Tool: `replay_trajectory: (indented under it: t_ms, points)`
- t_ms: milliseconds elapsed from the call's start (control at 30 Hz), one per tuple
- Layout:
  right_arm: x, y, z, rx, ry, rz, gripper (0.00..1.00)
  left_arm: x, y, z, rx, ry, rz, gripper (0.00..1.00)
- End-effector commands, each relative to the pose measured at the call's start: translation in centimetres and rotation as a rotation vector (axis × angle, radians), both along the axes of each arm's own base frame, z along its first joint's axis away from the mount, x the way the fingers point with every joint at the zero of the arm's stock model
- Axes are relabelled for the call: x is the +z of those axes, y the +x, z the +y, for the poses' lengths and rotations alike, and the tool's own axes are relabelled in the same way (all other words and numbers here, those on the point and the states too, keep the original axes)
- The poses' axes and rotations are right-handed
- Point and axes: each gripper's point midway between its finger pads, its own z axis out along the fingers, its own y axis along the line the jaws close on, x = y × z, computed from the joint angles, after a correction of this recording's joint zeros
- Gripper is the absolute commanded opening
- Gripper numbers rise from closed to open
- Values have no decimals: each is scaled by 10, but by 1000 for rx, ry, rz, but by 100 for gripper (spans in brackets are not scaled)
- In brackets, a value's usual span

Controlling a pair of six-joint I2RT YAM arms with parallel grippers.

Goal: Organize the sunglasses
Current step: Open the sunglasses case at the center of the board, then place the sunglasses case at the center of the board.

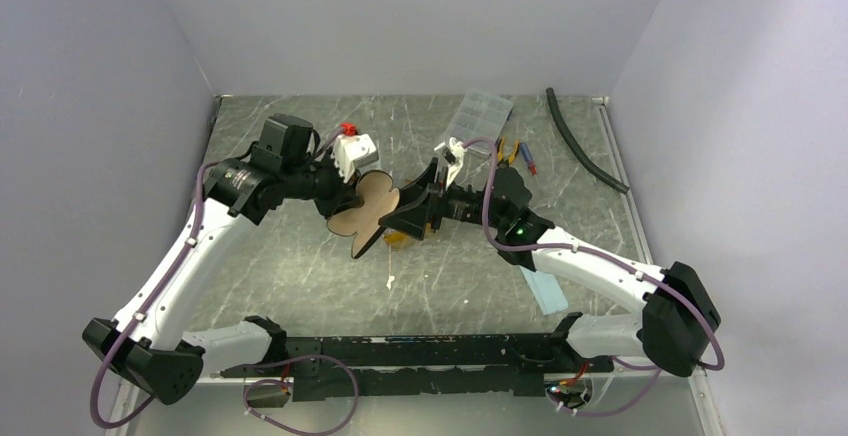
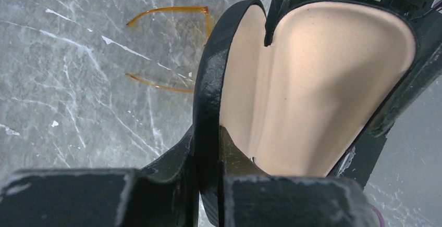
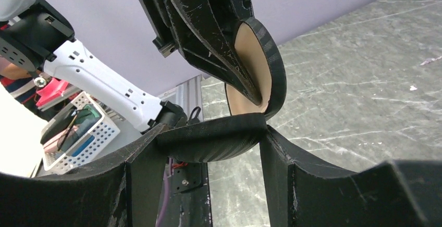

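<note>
An open glasses case (image 1: 368, 208), black outside and tan inside, hangs above the middle of the table between both arms. My left gripper (image 1: 366, 184) is shut on the thin rim of one half (image 2: 208, 107), one finger inside and one outside. My right gripper (image 1: 425, 212) is shut across the width of the other black half (image 3: 211, 138). The sunglasses lie on the table under the case. Their thin orange arms (image 2: 167, 11) show in the left wrist view. In the top view only an orange bit (image 1: 401, 240) shows, the rest hidden by my right gripper and the case.
A clear plastic compartment box (image 1: 485, 114), orange-handled pliers (image 1: 510, 151) and a black hose (image 1: 585, 151) lie at the back right. A pale blue sheet (image 1: 545, 291) lies by the right arm. A white basket (image 3: 78, 133) stands off the table.
</note>
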Motion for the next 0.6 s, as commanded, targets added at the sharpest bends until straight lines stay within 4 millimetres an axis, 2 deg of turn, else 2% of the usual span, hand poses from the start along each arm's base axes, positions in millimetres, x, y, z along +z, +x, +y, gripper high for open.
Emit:
replay_trajectory:
  t_ms: [0,133,167,333,467,567]
  points:
    - [10,23,-7,-115,2,-66,14,23,-14,-2,-30,-41,-22,3]
    - [-11,48,-20,-258,-99,-24,95,6,15,27,139,111,-85,3]
    - [-17,55,-25,-302,-123,-14,99,-1,23,38,189,167,-102,3]
    - [-45,90,-77,-610,-258,55,100,-45,60,95,380,481,-206,3]
    - [-77,110,-136,-849,-393,138,100,-91,76,116,402,657,-236,3]
    - [-111,116,-181,-977,-490,248,100,-120,90,126,397,761,-240,3]
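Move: The sunglasses case, already spread open, hangs between both hands: its middle is some 3 cm back and 4 cm to the right of the left hand, which pinches its rim, and about 3 cm left of and 3 cm below the right hand, level with it front to back. From the right hand, the sunglasses lie about 10 cm ahead, 2 cm right and 30 cm down, and the pliers roughly 25 cm ahead and 25 cm right on the board. Down and to the left, the left arm carries the open case some 11 cm lower and 10 cm sideways, easing forward a little; its wrist rolls left side up and turns counter-clockwise while its fingers keep their pinch on the rim. The right fingers spread wide to let go of the case, and that hand backs off right and forward, sinking somewhat and swinging about 40 degrees clockwise. ##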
